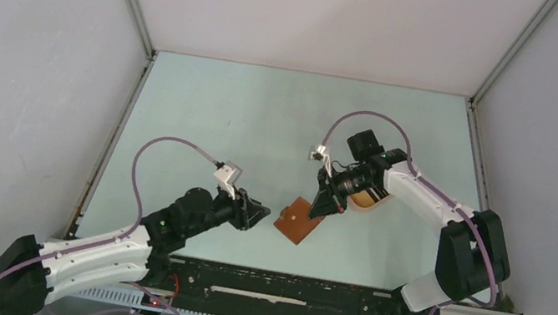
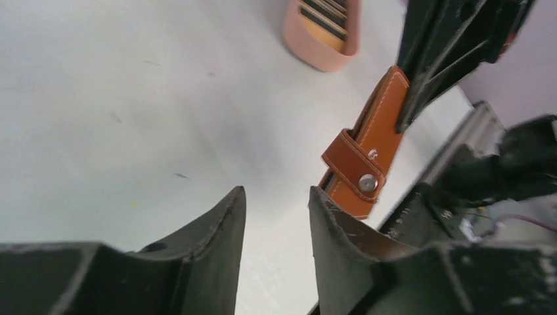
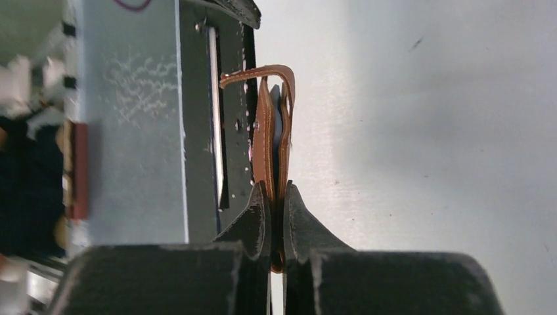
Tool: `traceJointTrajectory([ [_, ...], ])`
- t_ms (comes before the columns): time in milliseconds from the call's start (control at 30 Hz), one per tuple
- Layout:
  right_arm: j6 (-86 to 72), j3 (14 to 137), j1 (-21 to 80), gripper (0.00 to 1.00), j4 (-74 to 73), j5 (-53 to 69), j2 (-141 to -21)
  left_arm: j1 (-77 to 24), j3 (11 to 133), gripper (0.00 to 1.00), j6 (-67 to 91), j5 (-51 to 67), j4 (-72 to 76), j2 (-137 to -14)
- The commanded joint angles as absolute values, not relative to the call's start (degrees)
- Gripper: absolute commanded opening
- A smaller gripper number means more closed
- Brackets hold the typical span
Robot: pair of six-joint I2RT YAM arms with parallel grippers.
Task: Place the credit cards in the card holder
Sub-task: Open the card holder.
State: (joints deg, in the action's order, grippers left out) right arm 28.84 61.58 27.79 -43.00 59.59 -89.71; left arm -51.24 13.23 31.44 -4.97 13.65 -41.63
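The card holder [image 1: 299,221] is a reddish-brown leather wallet with a snap tab, folded shut and hanging tilted above the table. My right gripper [image 1: 324,207] is shut on its upper edge. In the right wrist view the folded leather [image 3: 274,131] sits pinched in the right gripper [image 3: 276,193], and a pale blue card edge [image 3: 279,125] shows between the leaves. My left gripper [image 1: 260,212] is just left of the wallet, open and holding nothing. In the left wrist view the left gripper [image 2: 277,197] is apart from the card holder [image 2: 368,151]. More credit cards [image 2: 326,14] stand on edge in a pink tray.
The pink oval tray [image 2: 315,46] lies on the table behind the right arm and is partly hidden in the top view [image 1: 370,199]. A black base plate and metal rail [image 1: 272,287] run along the near edge. White enclosure walls close in the left, right and far sides.
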Motion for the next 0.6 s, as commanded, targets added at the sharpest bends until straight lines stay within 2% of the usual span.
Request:
traceJointTrajectory([
  [0,45.76,62.26,31.46,0.0,-49.08,55.48,-84.4,-50.02,10.06,0.48,33.7,9.01,20.73,-36.12],
  [167,49.78,61.08,31.82,0.0,-49.87,54.79,-81.79,-50.09,6.51,0.74,28.98,16.4,22.82,-26.89],
  [267,54.06,60.22,32.34,0.0,-51.24,55.51,-80.07,-50.14,3.35,0.95,28.48,14.43,26.7,-21.66],
  [300,54.99,59.65,32.86,0.0,-51.09,55.05,-79.4,-50.1,2.57,0.99,29.09,12.81,27.96,-20.44],
  [400,55.28,58.7,34.19,0.0,-49.96,52.48,-78.32,-50.14,2.4,1.0,31.23,9.11,29.56,-19.7],
  [567,51.9,58.69,34.32,0.0,-47.8,50.5,-78.66,-53.63,8.68,1.0,31.45,2.72,21.93,-27.87],
])
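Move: The card holder is already pinched at its right end by the right hand; its middle lies about 4 cm to the left, 2 cm back and 2 cm below that hand. From the left hand, holding nothing, its middle is about 10 cm to the right, level fore and aft and some 2 cm lower, its strap end nearest. The pink card tray stands on the table about 15 cm ahead, 17 cm right and 12 cm below the right hand. The left hand, its fingers already half open, backs away from the strap end of the card holder towards its base and climbs, about 5 cm each way, tipping its fingers up and swinging some 15 degrees clockwise while they spread fully. Meanwhile the right hand keeps its pinch on the holder's right end and draws it back about 3 cm, rolling about its finger line and turning some 15 degrees counter-clockwise. ##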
